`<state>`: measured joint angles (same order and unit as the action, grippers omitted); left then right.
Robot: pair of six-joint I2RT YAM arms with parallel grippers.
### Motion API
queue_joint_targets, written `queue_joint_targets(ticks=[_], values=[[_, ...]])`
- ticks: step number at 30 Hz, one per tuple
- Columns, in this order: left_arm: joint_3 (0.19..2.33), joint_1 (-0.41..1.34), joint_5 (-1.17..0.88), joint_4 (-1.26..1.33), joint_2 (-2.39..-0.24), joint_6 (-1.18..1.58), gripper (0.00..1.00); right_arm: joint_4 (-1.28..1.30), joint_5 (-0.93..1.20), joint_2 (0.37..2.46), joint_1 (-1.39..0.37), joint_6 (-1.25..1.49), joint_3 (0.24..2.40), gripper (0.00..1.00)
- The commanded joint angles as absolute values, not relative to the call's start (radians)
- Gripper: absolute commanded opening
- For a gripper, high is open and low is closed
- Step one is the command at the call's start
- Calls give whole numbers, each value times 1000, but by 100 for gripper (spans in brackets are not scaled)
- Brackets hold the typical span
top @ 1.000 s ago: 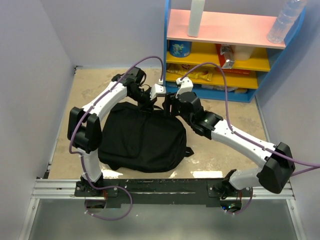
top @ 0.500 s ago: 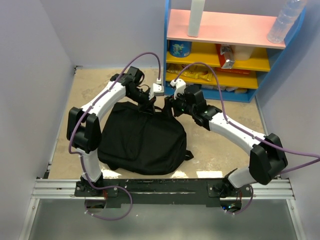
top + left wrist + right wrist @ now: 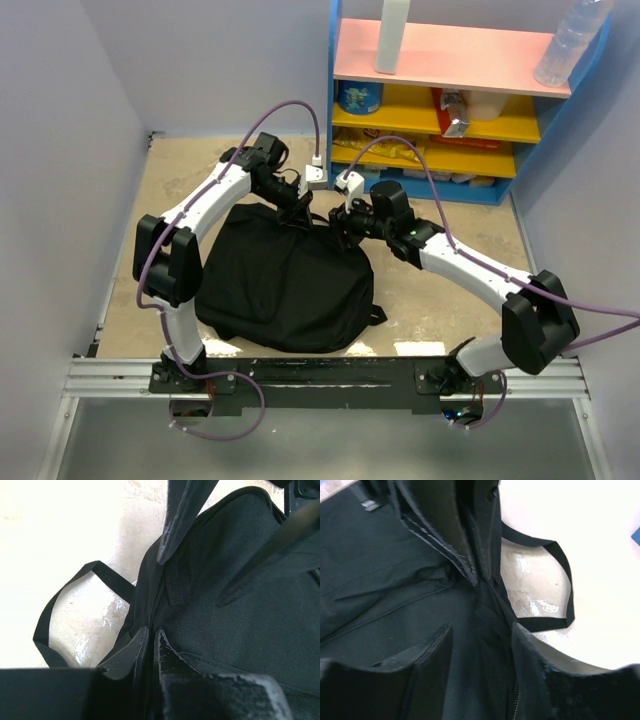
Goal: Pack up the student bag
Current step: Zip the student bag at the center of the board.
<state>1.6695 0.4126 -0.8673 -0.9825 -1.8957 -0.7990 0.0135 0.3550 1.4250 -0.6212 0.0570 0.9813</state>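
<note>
The student bag (image 3: 285, 280), a soft black backpack, lies on the sandy table in front of the left arm. My left gripper (image 3: 300, 212) is at its far top edge. In the left wrist view its jaws (image 3: 151, 642) are pressed together on a thin fold of the bag's fabric (image 3: 240, 595). My right gripper (image 3: 345, 225) is just right of it, at the same top edge. Its fingers (image 3: 434, 652) stand apart, astride the bag's black fabric (image 3: 380, 575) and zipper seam. A black strap loop (image 3: 560, 565) lies on the table beside the bag.
A blue, yellow and pink shelf (image 3: 450, 100) stands at the back right, holding a blue can (image 3: 358, 97), snack packets, a white cylinder (image 3: 392, 35) and a clear bottle (image 3: 570, 45). Pale walls close in the left and back. A metal rail (image 3: 320, 375) runs along the near edge.
My right arm has swung left and farther onto the bag's top edge, and its jaws have narrowed a little. The left gripper has kept its pinch in about the same place.
</note>
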Motion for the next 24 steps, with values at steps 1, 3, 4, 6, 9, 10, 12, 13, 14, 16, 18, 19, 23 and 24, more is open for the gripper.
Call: queue_joint_targets(ticks=[1,3,4,6,9,10,12,13,14,16,18,19,23,24], values=[[1671,410,-982,-992,-1828,-787,9,-11,280,1460,-621,28,1026,50],[1678,410,-983,-997,-1824,-787,9,-31,236,1456,-621,31,1022,47],[1680,410,-983,-999,-1824,-787,9,-35,218,1453,-621,34,1020,47],[1687,410,-988,-1003,-1825,-787,9,-48,196,1445,-621,29,1017,45],[1693,410,-992,-1006,-1830,-784,9,-38,176,1460,-620,32,1032,39],[1695,410,-994,-1008,-1832,-784,9,-34,167,1468,-620,31,1037,36],[1698,411,-996,-1012,-1833,-782,9,-29,147,1480,-620,32,1046,24],[1698,411,-996,-1012,-1833,-784,9,-32,141,1482,-620,35,1046,21],[1698,410,-997,-1014,-1833,-784,9,-43,120,1477,-621,50,1040,18],[1697,411,-996,-1014,-1833,-784,9,-63,106,1456,-621,64,1029,14],[1695,410,-991,-1019,-1833,-787,9,-97,88,1442,-621,80,1009,10],[1694,411,-988,-1019,-1832,-788,9,-107,86,1433,-621,84,1005,9],[1690,410,-977,-1016,-1827,-792,9,-104,104,1434,-621,107,999,0],[1687,410,-977,-1012,-1828,-792,9,-104,106,1434,-621,110,997,0]])
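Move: The bag's zip-end tab, a short ribbed strip on its far edge, lies about 3 cm ahead of the right hand and roughly 2 cm lower, level with it sideways. The left fingers' pinch on the seam is some 6 cm to the right hand's left and 1 cm ahead; the strap loop is about 6 cm ahead, 4 cm left and 8 cm below. From the left hand, the tab is some 5 cm right and 2 cm ahead. The zip-end tab gets pinched: the right hand slides forward some 3.5 cm along the bag's far edge, drifting about 1 cm right and dipping about 1 cm while turning roughly 10 degrees clockwise, and its half-open fingers close almost fully on the tab. The left hand stays put, still pinching the seam beside it. ##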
